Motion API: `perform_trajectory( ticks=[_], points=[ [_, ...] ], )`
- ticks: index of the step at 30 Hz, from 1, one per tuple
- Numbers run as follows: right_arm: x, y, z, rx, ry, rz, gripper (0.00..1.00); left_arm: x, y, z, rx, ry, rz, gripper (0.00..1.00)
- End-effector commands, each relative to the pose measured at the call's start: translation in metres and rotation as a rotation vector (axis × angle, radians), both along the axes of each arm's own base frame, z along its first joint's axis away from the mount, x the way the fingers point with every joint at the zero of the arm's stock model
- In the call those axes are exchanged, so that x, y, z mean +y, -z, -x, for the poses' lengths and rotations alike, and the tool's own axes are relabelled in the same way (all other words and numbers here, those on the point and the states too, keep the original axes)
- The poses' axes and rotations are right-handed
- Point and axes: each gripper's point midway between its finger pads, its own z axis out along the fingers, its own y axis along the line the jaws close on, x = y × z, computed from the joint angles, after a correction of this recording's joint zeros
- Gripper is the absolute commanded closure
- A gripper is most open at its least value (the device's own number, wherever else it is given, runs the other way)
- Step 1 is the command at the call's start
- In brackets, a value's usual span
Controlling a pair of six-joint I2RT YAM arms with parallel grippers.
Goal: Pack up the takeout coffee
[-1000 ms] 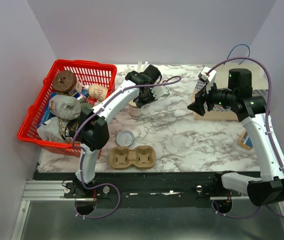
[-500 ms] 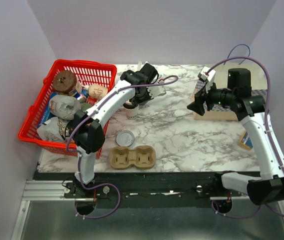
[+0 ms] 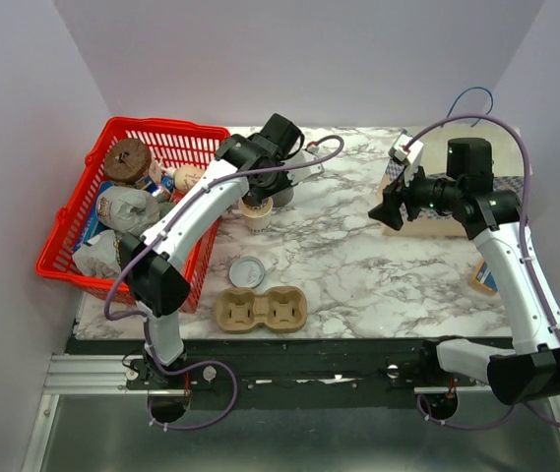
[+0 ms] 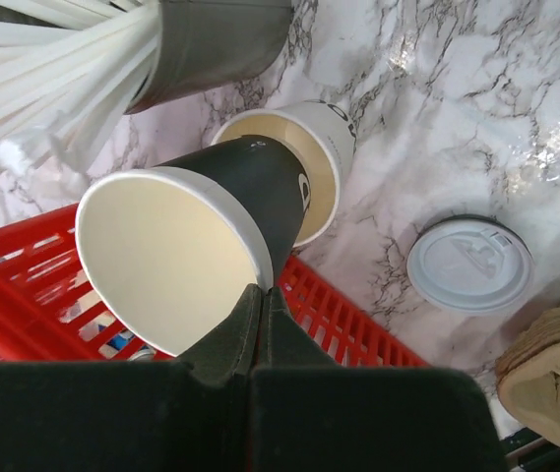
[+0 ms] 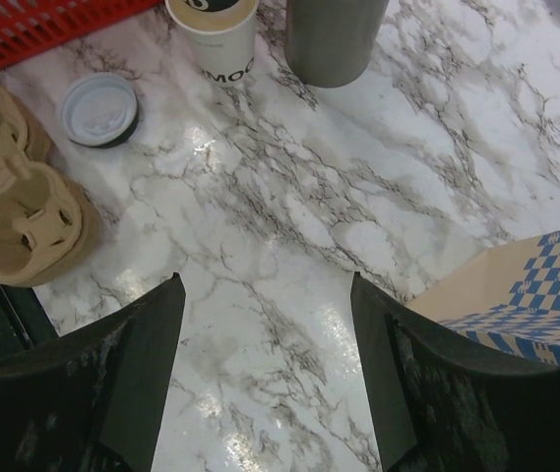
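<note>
The takeout coffee (image 4: 211, 231) is a dark paper cup with a pale inside and an open top. It hangs tilted, mouth towards the left wrist camera. My left gripper (image 4: 262, 290) is shut on its white rim at the near side. The cup's base sits over the mouth of a cream paper cup (image 4: 311, 147) that stands upright on the marble. In the top view my left gripper (image 3: 250, 192) covers the dark cup, and the cream cup (image 3: 257, 209) shows just below it. My right gripper (image 3: 383, 211) hovers open over bare marble, with nothing between its fingers (image 5: 266, 280).
A red basket (image 3: 73, 258) full of groceries is at the left. A grey holder of white straws (image 4: 216, 39) stands behind the cups. A round white lid (image 3: 246, 271) and a cardboard cup carrier (image 3: 262, 309) lie near the front edge. A blue-checked paper bag (image 5: 526, 305) is at the right.
My left arm has swung left towards the basket and lifted, its jaws still shut on the cup rim. The cups shifted slightly left and back. The right arm has not moved.
</note>
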Motion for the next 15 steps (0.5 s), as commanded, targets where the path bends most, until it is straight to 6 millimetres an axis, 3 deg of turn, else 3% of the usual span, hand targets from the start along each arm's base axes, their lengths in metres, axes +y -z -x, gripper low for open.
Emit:
perform_trajectory(
  ticks=[1, 4, 8, 12, 15],
  points=[
    [-0.002, -0.012, 0.004, -0.04, 0.017, 0.001, 0.23, -0.019, -0.059, 0.031, -0.072, 0.063, 0.103, 1.0],
    [-0.02, -0.011, -0.005, -0.044, 0.151, 0.038, 0.24, -0.03, -0.069, 0.055, -0.062, 0.115, 0.098, 1.0],
    [-0.055, -0.003, -0.009, -0.036, 0.356, 0.1, 0.24, -0.063, -0.068, 0.097, -0.024, 0.255, 0.129, 1.0],
    [-0.094, -0.001, -0.012, 0.001, 0.543, 0.113, 0.25, -0.097, -0.061, 0.114, -0.019, 0.368, 0.183, 1.0],
    [-0.122, -0.002, -0.01, 0.094, 0.684, 0.043, 0.29, -0.12, -0.043, 0.113, -0.029, 0.432, 0.185, 1.0]
  ],
)
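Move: The left hand already has the black cup by its rim. The drink carrier sits some 17 cm back and 2 cm left of that hand, about 17 cm lower; the grey lid is 9 cm back, 5 cm left, the white cup just 2 cm forward and 2 cm left, and the straw tin 7 cm ahead, 3 cm right. From the open right hand, the checkered bag stands about 13 cm forward, 18 cm right and 19 cm down. Up first, clear of the white cup, then in one quick sweep back towards the robot and to the right, the left hand carries the pinched black cup roughly 14 cm across the open table, turning about 20 degrees clockwise and keeping its hold. Meanwhile the right hand, empty and open, swings some 8 cm right towards the checkered bag, turning clockwise. ##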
